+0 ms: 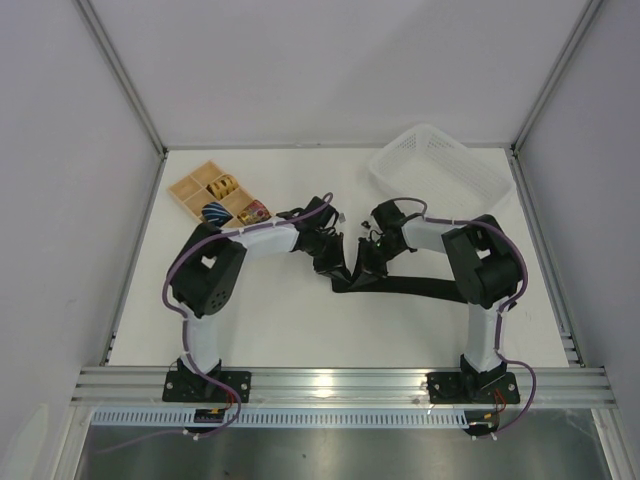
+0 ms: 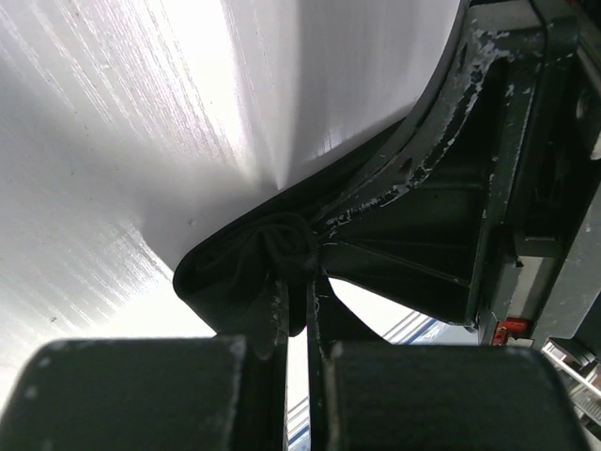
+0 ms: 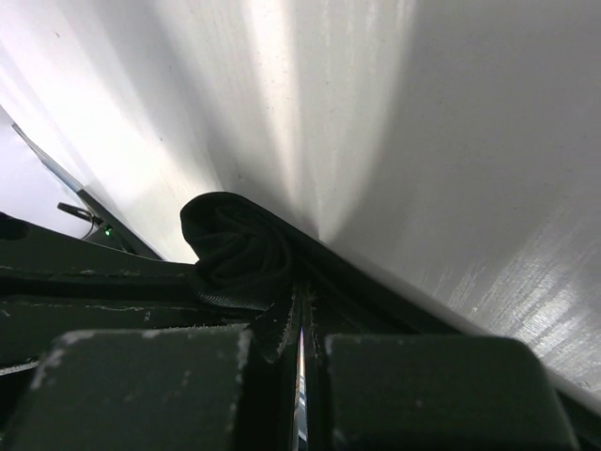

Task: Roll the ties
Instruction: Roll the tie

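A black tie (image 1: 420, 288) lies across the white table, its flat length running right toward the right arm's base. Its left end is bunched into a small coil (image 2: 235, 277) between the two grippers. My left gripper (image 1: 333, 263) and right gripper (image 1: 366, 262) meet tip to tip over that coil. In the left wrist view the left gripper (image 2: 299, 282) is shut on the coil's fabric, with the right gripper's body (image 2: 470, 188) right behind it. In the right wrist view the right gripper (image 3: 302, 299) is shut on the coil (image 3: 239, 249) from the other side.
A wooden compartment box (image 1: 190, 190) at the back left holds rolled ties, a yellow one (image 1: 224, 185), a blue one (image 1: 215, 212) and a red-gold one (image 1: 254, 212). A white plastic basket (image 1: 440, 170) stands at the back right. Metal frame posts border the table.
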Robot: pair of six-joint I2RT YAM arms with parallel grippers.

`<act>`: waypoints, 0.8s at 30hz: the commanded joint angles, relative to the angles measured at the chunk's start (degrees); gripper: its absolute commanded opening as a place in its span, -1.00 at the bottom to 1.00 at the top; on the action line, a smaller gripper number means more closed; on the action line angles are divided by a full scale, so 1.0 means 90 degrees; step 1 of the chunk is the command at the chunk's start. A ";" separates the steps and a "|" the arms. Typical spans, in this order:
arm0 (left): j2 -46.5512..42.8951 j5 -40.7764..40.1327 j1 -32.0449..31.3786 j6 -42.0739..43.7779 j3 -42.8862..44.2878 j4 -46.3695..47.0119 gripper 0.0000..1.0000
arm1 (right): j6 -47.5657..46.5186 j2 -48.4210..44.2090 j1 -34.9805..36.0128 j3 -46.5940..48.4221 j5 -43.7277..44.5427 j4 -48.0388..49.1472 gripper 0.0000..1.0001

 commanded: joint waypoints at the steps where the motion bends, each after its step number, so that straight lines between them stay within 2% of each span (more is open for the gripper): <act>1: 0.0243 -0.0049 -0.0155 -0.0043 0.0054 0.0104 -0.99 | 0.0065 -0.0227 -0.0080 -0.0004 0.0360 0.0040 -1.00; 3: 0.0291 -0.0078 -0.0165 -0.0023 0.0024 0.0123 -0.96 | 0.0104 -0.0344 -0.0158 0.0045 0.0418 -0.0125 -1.00; 8: 0.0331 -0.0117 -0.0175 -0.0052 -0.0219 0.0308 -0.76 | 0.0095 -0.0745 -0.0392 0.0260 0.0555 -0.0623 -1.00; 14: 0.0009 -0.0176 -0.0184 -0.0014 -0.0678 0.0718 -0.24 | -0.0384 -0.0853 -0.0773 0.0523 0.0429 -0.1015 -1.00; 15: -0.0040 -0.0176 -0.0194 0.0006 -0.0747 0.0825 -0.07 | -0.0413 -0.0833 -0.0803 0.0553 0.0341 -0.1025 -1.00; 20: -0.0245 -0.0137 -0.0204 0.0035 -0.1040 0.1080 0.17 | -0.0423 -0.0638 -0.0813 0.0650 -0.0205 -0.0908 -1.00; 24: -0.0392 -0.0088 -0.0223 0.0045 -0.1284 0.1392 0.26 | -0.0394 -0.0394 -0.0784 0.0806 -0.0742 -0.0878 -1.00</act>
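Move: The left fingers are already shut on the tie's roll, whose middle is about 1 cm left of that hand and 2 cm below it, level fore and aft. From the right hand the same roll is about 3 cm left, level in the other directions. The unrolled strip's middle is some 14 cm right of the right hand. The white basket is roughly 27 cm ahead and 19 cm right of it; the wooden box is about 19 cm ahead and 28 cm left of the left hand. The left fingers let go of the roll, spreading past half open while that hand eases nearly 2 cm right with a slight dip and rise, its wrist tilting about 10 degrees. The right fingertips, still shut, come free of the tie beside the roll: the hand first goes right, then rises about 5 cm while swinging forward and right some 4 cm each. ##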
